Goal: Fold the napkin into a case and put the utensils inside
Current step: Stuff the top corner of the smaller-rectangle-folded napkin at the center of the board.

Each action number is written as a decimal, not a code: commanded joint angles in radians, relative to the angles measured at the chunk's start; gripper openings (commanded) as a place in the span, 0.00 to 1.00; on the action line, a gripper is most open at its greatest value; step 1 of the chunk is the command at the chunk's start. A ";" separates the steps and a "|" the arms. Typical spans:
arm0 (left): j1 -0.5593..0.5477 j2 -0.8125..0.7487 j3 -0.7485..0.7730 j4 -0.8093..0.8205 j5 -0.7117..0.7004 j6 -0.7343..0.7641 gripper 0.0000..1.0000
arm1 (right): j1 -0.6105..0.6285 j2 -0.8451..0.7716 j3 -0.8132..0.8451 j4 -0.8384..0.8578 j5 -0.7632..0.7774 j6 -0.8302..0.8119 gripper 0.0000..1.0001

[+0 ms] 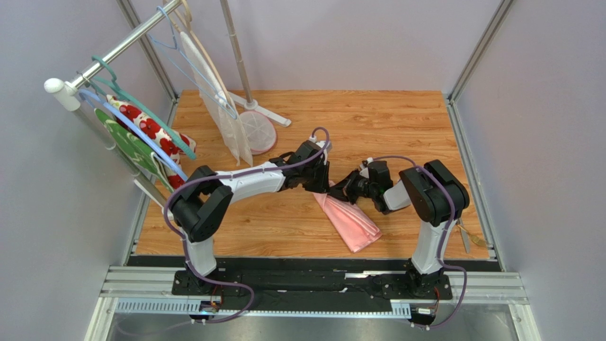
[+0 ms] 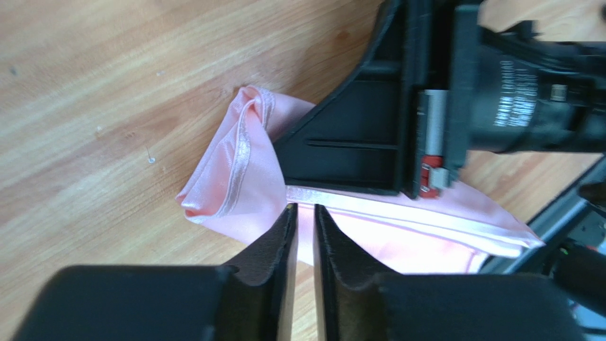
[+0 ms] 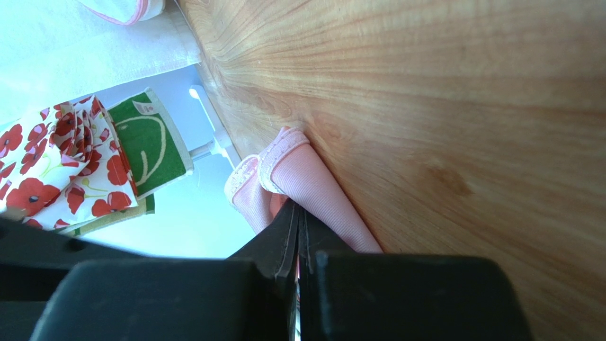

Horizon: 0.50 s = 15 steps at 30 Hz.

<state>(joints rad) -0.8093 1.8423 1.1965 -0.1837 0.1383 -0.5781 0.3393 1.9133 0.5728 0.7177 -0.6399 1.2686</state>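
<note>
The pink napkin [image 1: 353, 226] lies folded into a narrow strip on the wooden table, running from the middle toward the front. Both grippers meet at its far end. My right gripper [image 3: 299, 206] is shut on the napkin [image 3: 313, 188], pinching a hemmed corner. My left gripper [image 2: 304, 207] hovers just over the napkin [image 2: 235, 170] with its jaws a little apart and nothing between them. The right gripper's black body [image 2: 355, 135] sits right beyond it. Slim utensils [image 1: 466, 238] lie at the table's right edge beside the right arm.
A clothes rack stands at the left with hangers holding a white cloth with red flowers [image 1: 146, 128], a green cloth [image 1: 128, 145] and a white mesh bag [image 1: 220, 114]. Its long white foot [image 1: 257, 131] rests on the table's far part. Grey walls enclose the table.
</note>
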 commanded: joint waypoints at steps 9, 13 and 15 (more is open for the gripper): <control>0.053 0.003 0.072 -0.077 0.024 0.026 0.00 | 0.004 0.021 -0.011 -0.029 0.054 -0.028 0.00; 0.053 0.066 0.100 -0.077 0.026 0.029 0.00 | 0.004 0.017 -0.008 -0.029 0.055 -0.026 0.00; 0.053 0.080 0.107 -0.070 0.027 0.030 0.00 | 0.006 0.015 -0.008 -0.032 0.057 -0.026 0.00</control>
<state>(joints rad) -0.7555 1.8919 1.2594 -0.2459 0.1570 -0.5694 0.3393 1.9133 0.5728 0.7181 -0.6395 1.2678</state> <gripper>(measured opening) 0.008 0.006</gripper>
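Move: The napkin's upper corner and its open top end lie about 2 cm ahead of the left fingertips, 1 cm to their left and 4 cm below. The right gripper's tips are tucked in beside it, 2 cm to the left fingertips' right, 1 cm back and 4 cm down, with the folded lower end some 13 cm back and 11 cm right. From the right tips, the corner is roughly 3 cm ahead and 3 cm left, at about their height. Carry on lifting the left gripper clear of the napkin by 2 to 3 cm while shutting its slightly open fingers. Shift it about 2 cm forward and 1 cm left, then bring it back down some 3 cm over the napkin's upper corner, fingertips together. Leave the right gripper shut and still, its tips staying in the napkin's upper end. ##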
